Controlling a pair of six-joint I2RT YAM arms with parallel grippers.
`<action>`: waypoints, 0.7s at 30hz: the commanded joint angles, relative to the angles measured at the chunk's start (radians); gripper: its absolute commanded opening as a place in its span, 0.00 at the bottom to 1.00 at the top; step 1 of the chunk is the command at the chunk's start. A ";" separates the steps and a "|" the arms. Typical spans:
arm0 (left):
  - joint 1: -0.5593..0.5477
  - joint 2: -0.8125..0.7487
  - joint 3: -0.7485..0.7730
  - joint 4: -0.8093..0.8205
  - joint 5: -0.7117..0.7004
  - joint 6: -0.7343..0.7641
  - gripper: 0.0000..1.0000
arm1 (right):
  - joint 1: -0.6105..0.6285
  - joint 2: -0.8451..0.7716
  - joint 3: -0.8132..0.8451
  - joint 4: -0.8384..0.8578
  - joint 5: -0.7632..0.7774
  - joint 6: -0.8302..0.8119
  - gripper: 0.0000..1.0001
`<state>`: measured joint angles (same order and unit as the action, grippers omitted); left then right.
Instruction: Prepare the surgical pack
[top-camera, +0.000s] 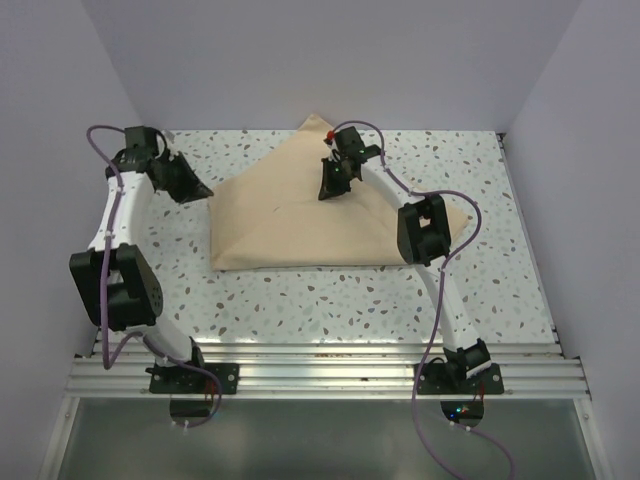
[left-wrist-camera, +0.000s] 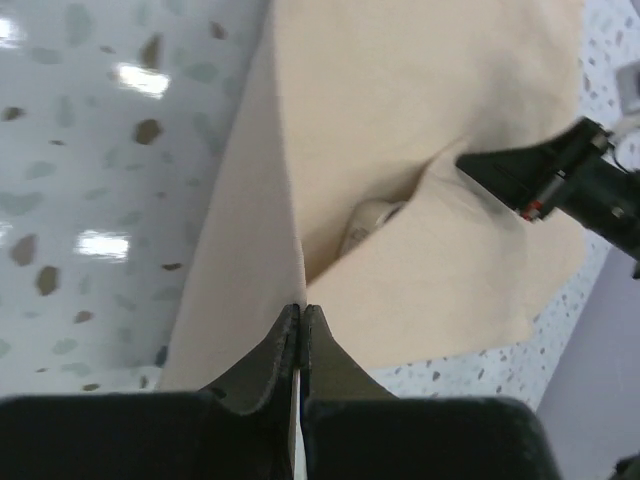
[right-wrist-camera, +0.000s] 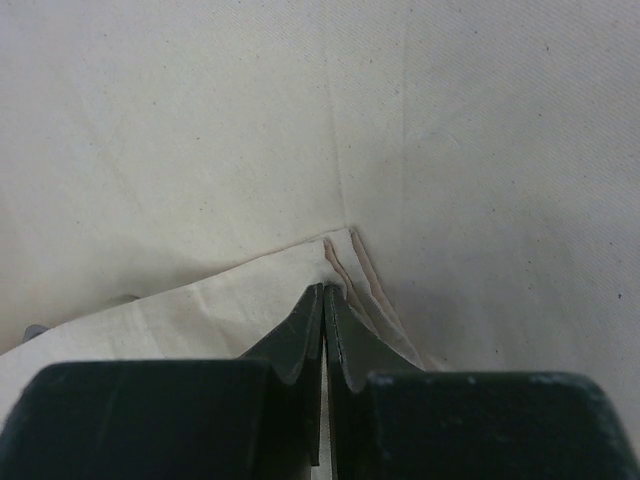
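The surgical pack (top-camera: 290, 230), a large tan fabric sheet, lies folded into a rough triangle on the speckled table. My left gripper (top-camera: 203, 190) is at its left corner. In the left wrist view the jaws (left-wrist-camera: 301, 308) are shut, with a raised fold edge of the fabric (left-wrist-camera: 400, 90) running into them. My right gripper (top-camera: 333, 190) is over the middle of the pack. In the right wrist view its jaws (right-wrist-camera: 324, 288) are shut on the hemmed corner of a folded flap (right-wrist-camera: 200, 120). The right gripper also shows in the left wrist view (left-wrist-camera: 465, 162). Something pale (left-wrist-camera: 368, 222) peeks from under that flap.
White walls close in the table (top-camera: 300, 300) at the back and both sides. An aluminium rail (top-camera: 320, 370) holding both arm bases runs along the near edge. The right arm's elbow (top-camera: 425, 228) hangs over the pack's right corner. No tray or instruments are in view.
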<state>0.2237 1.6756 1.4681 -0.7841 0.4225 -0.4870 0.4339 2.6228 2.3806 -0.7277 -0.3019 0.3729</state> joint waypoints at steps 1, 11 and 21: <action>-0.137 -0.079 0.077 0.000 0.081 -0.131 0.00 | 0.006 0.037 -0.017 -0.145 0.083 -0.042 0.02; -0.362 -0.037 0.221 0.133 0.170 -0.390 0.00 | 0.014 0.063 0.005 -0.164 0.101 -0.048 0.02; -0.567 0.136 0.379 0.173 0.162 -0.467 0.00 | 0.014 0.091 -0.003 -0.165 0.069 -0.029 0.01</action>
<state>-0.2958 1.7840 1.8011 -0.6815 0.5480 -0.8909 0.4442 2.6301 2.4008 -0.7517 -0.2756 0.3634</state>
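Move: The left gripper already holds the cloth's left corner aloft. The covered tray, which the flap is to cross, lies about 29 cm to its right, level with it fore and aft and some 15 cm lower. The right gripper's hold on the folded layer is about 32 cm right, 12 cm ahead and 15 cm below; the flap's near-left corner is roughly 17 cm back and 3 cm right, on the table. From the right gripper, the tray's middle lies about 13 cm back and 2 cm left. Carry the pinched cloth corner to the right with the left gripper, about 25 cm, from the bare left side of the table to high over the covered tray. Rise some 11 cm on the way, keep the fingers shut, and turn the wrist about 20 degrees clockwise while tilting so that the fingertips swing to the right. Keep the right gripper still and closed at the edge of the folded layer. ##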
